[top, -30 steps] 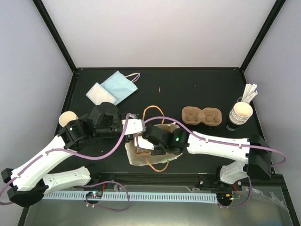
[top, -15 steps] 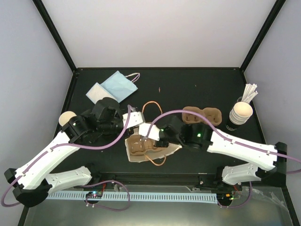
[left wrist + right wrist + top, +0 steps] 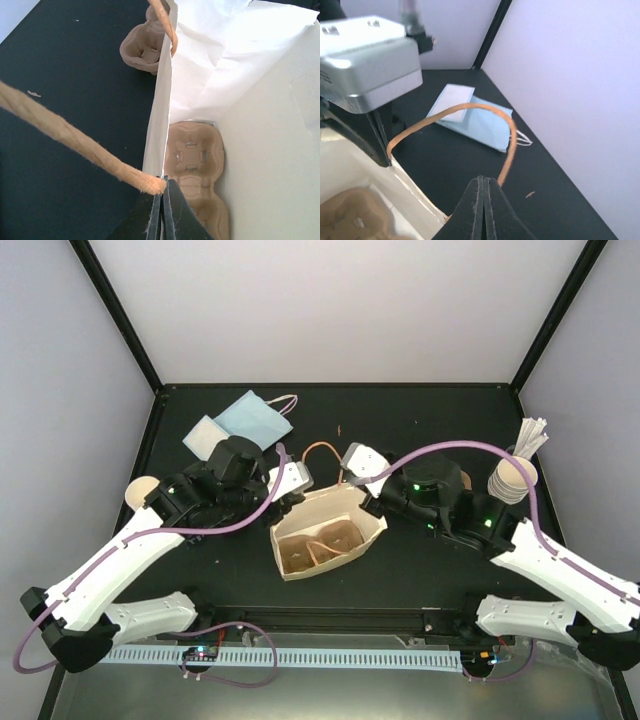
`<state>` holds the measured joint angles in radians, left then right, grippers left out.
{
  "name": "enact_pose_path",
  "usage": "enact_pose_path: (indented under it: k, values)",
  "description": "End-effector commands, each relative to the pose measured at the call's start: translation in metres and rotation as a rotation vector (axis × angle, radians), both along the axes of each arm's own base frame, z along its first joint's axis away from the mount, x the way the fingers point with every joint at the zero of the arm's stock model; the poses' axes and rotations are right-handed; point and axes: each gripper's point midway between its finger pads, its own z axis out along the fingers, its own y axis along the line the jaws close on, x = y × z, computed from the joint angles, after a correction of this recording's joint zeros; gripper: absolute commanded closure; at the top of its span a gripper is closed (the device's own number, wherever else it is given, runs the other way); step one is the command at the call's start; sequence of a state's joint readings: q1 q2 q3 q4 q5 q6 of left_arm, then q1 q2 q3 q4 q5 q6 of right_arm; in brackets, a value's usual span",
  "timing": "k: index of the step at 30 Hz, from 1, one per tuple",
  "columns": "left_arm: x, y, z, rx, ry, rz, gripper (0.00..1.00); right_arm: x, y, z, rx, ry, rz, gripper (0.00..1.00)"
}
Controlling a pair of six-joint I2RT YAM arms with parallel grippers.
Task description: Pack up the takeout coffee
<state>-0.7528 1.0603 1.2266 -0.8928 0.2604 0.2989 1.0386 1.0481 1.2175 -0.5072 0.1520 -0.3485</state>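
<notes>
The takeout coffee (image 3: 139, 490), a small cream paper cup, stands at the table's left edge, half hidden behind my left arm. A cream paper bag (image 3: 372, 528) stands open mid-table with a brown pulp carrier (image 3: 322, 543) in its bottom. My left gripper (image 3: 303, 488) is shut on the bag's far rim (image 3: 159, 125), right where one end of the twisted handle (image 3: 75, 140) is fixed. My right gripper (image 3: 348, 483) is shut at the same handle's (image 3: 470, 107) other end, apparently on the rim; the bag (image 3: 350, 180) lies lower left in its wrist view. Neither gripper touches the cup.
A stack of cups with white sticks (image 3: 512, 478) stands at the right. A blue face mask (image 3: 255, 420) and a white napkin (image 3: 204, 436) lie at the back left. A second pulp carrier (image 3: 142, 47) sits on the table behind the bag, hidden under my right arm from above.
Both grippers have moved towards the back of the table with the bag's rim. The bag still stands open. My right arm swung right and back.
</notes>
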Motion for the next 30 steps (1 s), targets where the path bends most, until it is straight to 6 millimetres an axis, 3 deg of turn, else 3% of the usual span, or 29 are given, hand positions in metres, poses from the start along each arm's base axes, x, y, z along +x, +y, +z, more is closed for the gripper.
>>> enact_pose_path:
  k: [1,5,7,12,16,20,30]
  values:
    - [0.006,-0.003,0.027,-0.086,0.001,0.051,0.98,0.011,-0.016,0.032,0.15,-0.026,-0.099,0.99]
    - [0.013,-0.004,0.034,-0.126,0.011,0.094,0.98,0.046,-0.06,0.041,0.299,-0.022,-0.436,0.99]
    - [0.018,-0.003,0.038,-0.149,0.019,0.13,0.99,0.054,-0.074,0.038,0.337,0.009,-0.503,0.99]
    - [0.029,-0.002,0.042,-0.177,0.075,0.215,0.99,0.076,-0.109,0.019,0.378,0.125,-0.674,0.98]
    - [0.046,0.004,0.04,-0.187,0.148,0.33,0.98,0.09,-0.133,-0.006,0.368,0.219,-0.809,0.89]
    - [0.063,0.008,0.039,-0.224,0.221,0.418,0.98,0.095,-0.141,-0.021,0.372,0.288,-0.865,0.85]
    - [0.094,0.016,0.039,-0.331,0.303,0.535,0.98,0.093,-0.14,-0.046,0.337,0.359,-0.872,0.73]
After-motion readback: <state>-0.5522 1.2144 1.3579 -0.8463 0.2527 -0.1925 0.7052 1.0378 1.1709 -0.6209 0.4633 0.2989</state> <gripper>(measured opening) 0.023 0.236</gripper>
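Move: The second drink carrier lies on the table about 17 cm ahead of the right hand, 17 cm to its right and 23 cm below. The cup stack stands some 15 cm to the right of that carrier and 5 cm nearer the robot. The bag's middle is 7 cm left of the right hand, 4 cm back and 16 cm lower. From the left hand, which grips the bag's rim, the bag's middle is 6 cm right, 3 cm back and 8 cm down, the carrier about 18 cm ahead, 30 cm right and 15 cm below. The drink carrier still on the table is what the right hand heads for: away from the bag, rightward and forward about 17 cm in all, rising slightly, then sinking, while it swings clockwise to face forward and starts to open its empty fingers. The bag's rim and handle stay pinched in the left fingers, carried some 8 cm forward, mostly late on, with a counter-clockwise turn. ##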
